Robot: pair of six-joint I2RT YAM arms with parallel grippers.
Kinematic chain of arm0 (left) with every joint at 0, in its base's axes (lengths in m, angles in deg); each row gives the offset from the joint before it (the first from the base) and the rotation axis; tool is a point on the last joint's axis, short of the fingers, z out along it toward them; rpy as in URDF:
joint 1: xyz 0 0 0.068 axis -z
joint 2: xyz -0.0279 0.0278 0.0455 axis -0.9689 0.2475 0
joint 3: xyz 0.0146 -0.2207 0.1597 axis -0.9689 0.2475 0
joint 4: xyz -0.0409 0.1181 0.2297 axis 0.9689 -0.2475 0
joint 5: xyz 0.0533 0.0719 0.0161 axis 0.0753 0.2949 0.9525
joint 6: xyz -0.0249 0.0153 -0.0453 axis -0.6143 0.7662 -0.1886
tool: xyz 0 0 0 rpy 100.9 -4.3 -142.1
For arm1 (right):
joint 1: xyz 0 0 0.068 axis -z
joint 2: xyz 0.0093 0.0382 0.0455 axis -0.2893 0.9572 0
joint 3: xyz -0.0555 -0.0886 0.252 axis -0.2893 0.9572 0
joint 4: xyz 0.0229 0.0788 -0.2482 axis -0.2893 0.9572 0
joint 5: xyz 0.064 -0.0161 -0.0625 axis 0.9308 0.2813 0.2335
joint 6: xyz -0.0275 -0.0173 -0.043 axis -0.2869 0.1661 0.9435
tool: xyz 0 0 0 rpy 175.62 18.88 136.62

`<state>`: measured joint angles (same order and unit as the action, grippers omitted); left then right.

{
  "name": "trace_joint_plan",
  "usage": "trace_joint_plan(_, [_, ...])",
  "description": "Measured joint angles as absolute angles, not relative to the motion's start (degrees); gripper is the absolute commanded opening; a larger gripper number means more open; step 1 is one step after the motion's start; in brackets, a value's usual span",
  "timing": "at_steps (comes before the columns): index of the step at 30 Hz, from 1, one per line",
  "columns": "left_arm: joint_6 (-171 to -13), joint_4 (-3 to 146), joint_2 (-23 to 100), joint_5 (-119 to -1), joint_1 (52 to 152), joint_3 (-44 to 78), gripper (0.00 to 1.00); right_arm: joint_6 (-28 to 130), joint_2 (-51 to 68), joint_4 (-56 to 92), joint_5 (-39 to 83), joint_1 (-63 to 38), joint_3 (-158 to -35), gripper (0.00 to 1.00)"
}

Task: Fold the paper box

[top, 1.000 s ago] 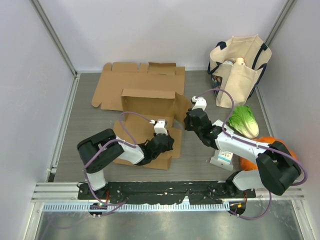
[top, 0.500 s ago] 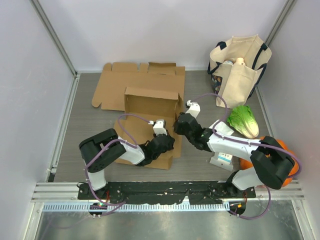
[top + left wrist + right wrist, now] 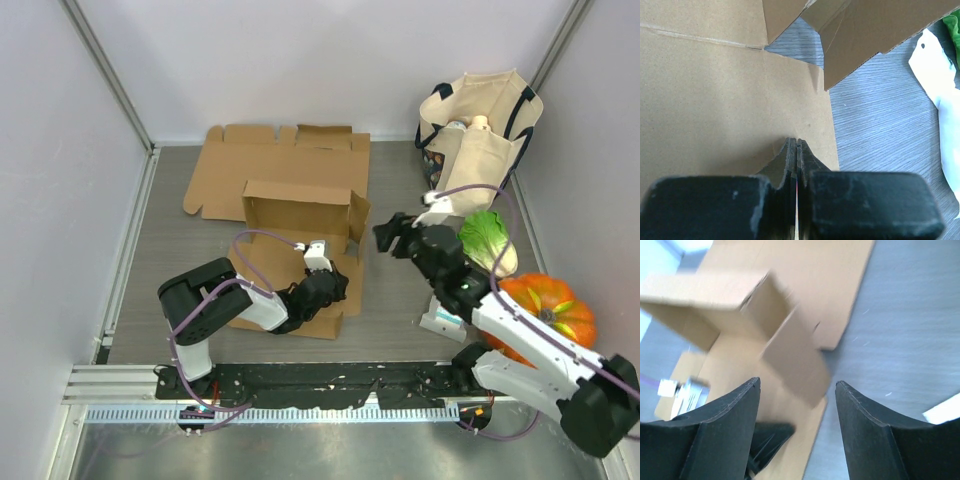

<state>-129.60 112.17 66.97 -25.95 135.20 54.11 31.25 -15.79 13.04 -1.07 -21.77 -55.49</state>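
The brown paper box (image 3: 300, 215) stands half-formed in the middle of the table, with its back wall up and its side flap (image 3: 358, 212) angled out to the right. My left gripper (image 3: 330, 288) is shut and its fingertips (image 3: 796, 150) rest on the box's flat front panel (image 3: 715, 100), with nothing between the jaws. My right gripper (image 3: 392, 235) is open and empty. It hangs just right of the side flap, clear of it. In the blurred right wrist view, the box (image 3: 715, 295) and that flap (image 3: 795, 365) lie beyond the spread gripper (image 3: 797, 385).
A second cardboard sheet (image 3: 270, 160) lies flat behind the box. At the right are a canvas tote bag (image 3: 478, 135), a green cabbage (image 3: 487, 240), an orange pumpkin (image 3: 545, 305) and a small white carton (image 3: 445, 315). White walls close in the sides and the back.
My right gripper has opened, let go of the box's right side and pulled back to the right. The box has shifted slightly. The left gripper stays shut on the front panel.
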Motion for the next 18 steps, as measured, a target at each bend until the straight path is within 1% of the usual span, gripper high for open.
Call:
trace_joint_plan(3, [-129.6, 112.4, 66.9, -25.9, 135.2, 54.4, 0.0, 33.5, -21.0, 13.4, -0.4, -13.2, -55.4, 0.66])
trace_joint_plan(4, [-129.6, 112.4, 66.9, -25.9, 135.2, 54.4, 0.0, 34.5, -21.1, 13.4, -0.5, -10.5, -55.4, 0.62])
trace_joint_plan(5, [-129.6, 112.4, 66.9, -25.8, 135.2, 54.4, 0.0, 35.9, -20.4, 13.4, -0.7, -8.6, -55.5, 0.6])
trace_joint_plan(7, [-129.6, 112.4, 66.8, -25.8, 135.2, 54.4, 0.0, 40.4, -16.4, 13.6, 0.9, -6.7, -56.6, 0.59])
trace_joint_plan(10, [-129.6, 112.4, 66.9, -25.8, 135.2, 54.4, 0.0, 48.7, -5.4, 14.5, 6.7, -6.2, -61.4, 0.62])
trace_joint_plan(13, [-129.5, 112.4, 66.9, -25.9, 135.2, 54.4, 0.0, 55.9, 2.9, 13.1, 13.7, -5.9, -62.8, 0.64])
trace_joint_plan(18, [-129.4, 112.5, 66.9, -26.2, 135.2, 54.4, 0.0, 64.9, 9.0, 11.8, 25.3, -5.4, -62.9, 0.63])
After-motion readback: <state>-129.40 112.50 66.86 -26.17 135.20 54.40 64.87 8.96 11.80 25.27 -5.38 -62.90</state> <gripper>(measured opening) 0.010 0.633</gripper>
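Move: The flap standing up at the box's right end lies some 12 cm ahead of the open right gripper, about 4 cm to its left and roughly 12 cm lower. Beyond it, the raised wall is about 18 cm ahead of this gripper, 18 cm left and 10 cm below. The white pouch lies about 3 cm back, 18 cm right and 17 cm down. From the left gripper, the flap is about 11 cm ahead, 5 cm right and 4 cm higher. Swing the right gripper out about 8 cm to the right with a small rise, clear of the standing flap, then curve back left and forward while sinking, to end some 9 cm lower and 6 cm farther out, close by the flap's outer side. Keep the fingers open, dropping the hand's left side about 25 degrees and turning counter-clockwise. Hold the shut left gripper still, its tip down at the box's base panel. ##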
